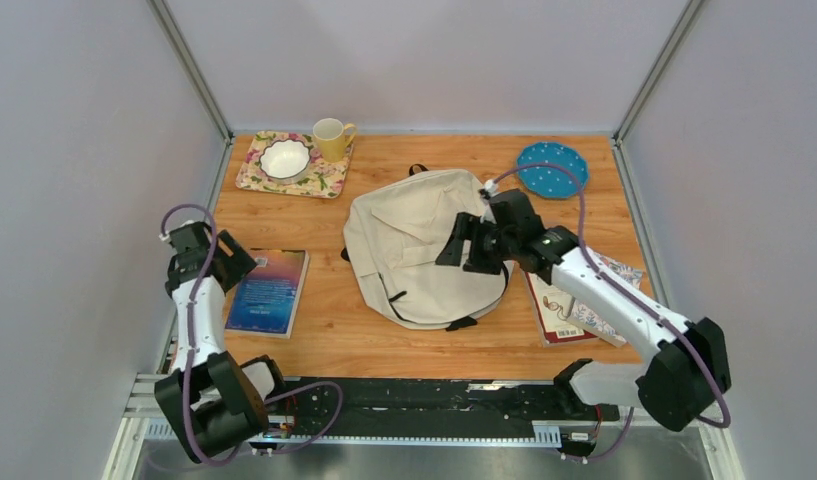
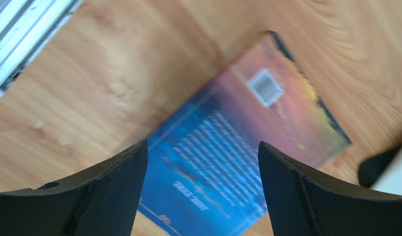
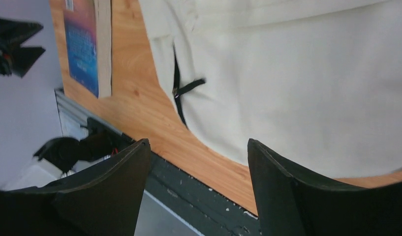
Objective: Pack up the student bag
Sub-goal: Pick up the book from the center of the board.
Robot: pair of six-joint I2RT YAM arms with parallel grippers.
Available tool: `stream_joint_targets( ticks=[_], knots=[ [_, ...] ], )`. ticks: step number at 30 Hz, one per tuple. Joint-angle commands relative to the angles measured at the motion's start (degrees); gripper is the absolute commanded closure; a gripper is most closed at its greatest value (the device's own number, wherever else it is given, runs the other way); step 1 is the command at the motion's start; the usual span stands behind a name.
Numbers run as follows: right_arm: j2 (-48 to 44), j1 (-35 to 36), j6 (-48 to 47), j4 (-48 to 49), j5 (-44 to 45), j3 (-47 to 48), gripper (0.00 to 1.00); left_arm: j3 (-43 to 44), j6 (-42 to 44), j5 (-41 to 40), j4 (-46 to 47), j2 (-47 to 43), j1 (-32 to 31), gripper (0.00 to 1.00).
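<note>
The student bag (image 1: pixel 409 245), cream fabric with black strap ends, lies flat in the middle of the table. My right gripper (image 1: pixel 462 255) hovers over the bag's right half, open and holding nothing. In the right wrist view its jaws (image 3: pixel 198 141) stand apart above the bag (image 3: pixel 297 73) and the table's near edge. Over at the left, my left gripper (image 1: pixel 234 266) hangs open above the left edge of a blue book (image 1: pixel 269 290). The left wrist view shows that book (image 2: pixel 228 157) blurred between wide-open jaws (image 2: pixel 202 143), not touched.
A second book (image 1: pixel 574 300) lies right of the bag, partly under the right arm. At the back are a floral mat (image 1: pixel 324 180) with a white bowl (image 1: pixel 284 157), a yellow mug (image 1: pixel 331 138) and a blue dotted plate (image 1: pixel 551 168). Walls enclose three sides.
</note>
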Motion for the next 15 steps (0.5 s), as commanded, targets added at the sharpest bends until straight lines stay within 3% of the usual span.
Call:
stream_joint_targets(
  ticks=[1,6,9,12,15],
  knots=[
    [5.1,8.0,-2.2,4.1,-7.0,5.8,0.25,-1.0,2.7,5.1,2.7,3.0,9.0,0.11],
    [11.9,13.7,1.0,11.0,-8.8,6.3,0.24,-3.8,4.6,7.1,8.1,10.3,9.9,0.11],
    [18.0,15.4,3.2,11.9,-8.2,9.1,0.24,-3.2,4.1,13.1,6.8,14.4,10.1,0.11],
    [23.5,16.7,4.7,14.3,-8.1,11.6,0.24,-4.5,2.8,10.0,7.0,16.0,10.1,0.11],
    [28.8,18.0,4.9,15.2,-9.5,14.8,0.24,-5.7,1.3,12.2,8.1,16.6,10.1,0.11]
  ],
)
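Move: Just below the open left hand lies the book, its middle about 3 cm to the right, 1 cm back and some 10 cm down. The tray with the bowl is about 28 cm ahead and 9 cm right of that hand. From the right hand the book is some 41 cm to the left and 2 cm back, about 16 cm lower; the backpack's middle lies roughly 7 cm ahead and 4 cm left of the right hand. Sinking about 7 cm towards the book's left edge after a short swing 3 cm left and slightly back, the left hand tips a little steeper, its wide-open fingers ending close over the book, one on each side of that edge. Meanwhile the right hand sweeps some 13 cm left over the backpack towards the book, dropping and drawing back a little, turning about 20 degrees counter-clockwise, fingers staying open. ##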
